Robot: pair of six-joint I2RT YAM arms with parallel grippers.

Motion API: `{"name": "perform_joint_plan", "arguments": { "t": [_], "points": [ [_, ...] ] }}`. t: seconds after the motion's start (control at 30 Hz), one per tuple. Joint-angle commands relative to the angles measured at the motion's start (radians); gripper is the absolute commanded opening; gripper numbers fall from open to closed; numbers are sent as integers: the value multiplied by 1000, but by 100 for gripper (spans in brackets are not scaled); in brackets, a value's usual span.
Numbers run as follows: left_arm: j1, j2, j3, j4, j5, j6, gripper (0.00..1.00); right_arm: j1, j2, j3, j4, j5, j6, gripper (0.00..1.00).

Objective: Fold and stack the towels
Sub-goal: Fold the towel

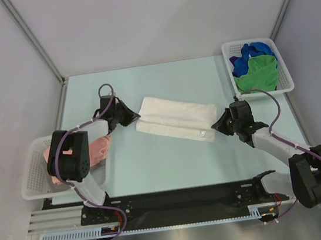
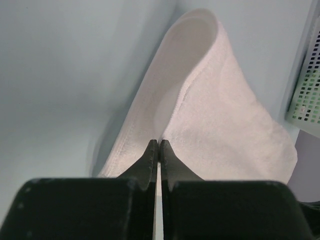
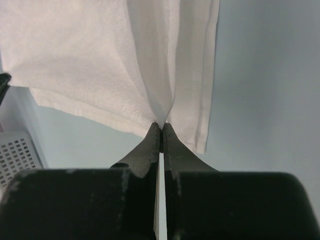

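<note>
A white towel [image 1: 175, 118] lies folded lengthwise across the middle of the table, a small tag near its right end. My left gripper [image 1: 135, 118] is shut on the towel's left end, pinching its edge [image 2: 165, 135]. At the other end my right gripper [image 1: 214, 126] is shut on the towel, with the cloth [image 3: 125, 60] bunched between its fingertips. A salmon pink towel [image 1: 96, 150] rests in the left basket [image 1: 32, 172], partly behind my left arm. Blue and green towels [image 1: 255, 66] are heaped in the right basket [image 1: 287, 73].
The white lattice baskets stand at the left edge and the back right corner of the pale table. Enclosure walls rise behind and to both sides. A metal rail with the arm bases runs along the near edge.
</note>
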State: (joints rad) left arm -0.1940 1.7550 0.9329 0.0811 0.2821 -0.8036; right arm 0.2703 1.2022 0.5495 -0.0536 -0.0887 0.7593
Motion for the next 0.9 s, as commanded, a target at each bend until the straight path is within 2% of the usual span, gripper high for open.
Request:
{"name": "perform_joint_plan", "arguments": {
  "t": [0.0, 0.43, 0.87],
  "points": [
    [10, -91, -41, 63, -14, 12, 0, 18, -29, -23, 78, 23, 20, 0],
    [8, -241, -151, 46, -35, 37, 0, 53, -66, -68, 75, 44, 32, 0],
    [7, -198, -256, 125, -31, 17, 0, 124, -89, -166, 120, 70, 69, 0]
  ]
}}
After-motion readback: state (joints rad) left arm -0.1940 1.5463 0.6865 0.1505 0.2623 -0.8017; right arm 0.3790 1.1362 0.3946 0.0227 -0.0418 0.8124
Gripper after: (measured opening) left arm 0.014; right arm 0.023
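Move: Both hands still pinch the near edge of the white towel's upper layer. The left hand has the lower layer's near-left corner some 5 cm back, 2 cm left and 2 cm below; the far-left end of the fold is about 8 cm ahead and 3 cm right. The right hand has the lower layer's near-right corner roughly 4 cm back, 1 cm left and 3 cm below, with the green towel about 22 cm ahead and 20 cm right, near hand height. Back towards the robot, both shut grippers draw the pinched edge over the lower layer to its near edge. The left hand travels about 5 cm in a low arc, rising 3 cm, then sinking to its starting height with a slight leftward drift. The right hand lingers at first, then goes back and down to end some 4 cm back, 3 cm lower and 1.5 cm left; both wrists stay nearly steady. ##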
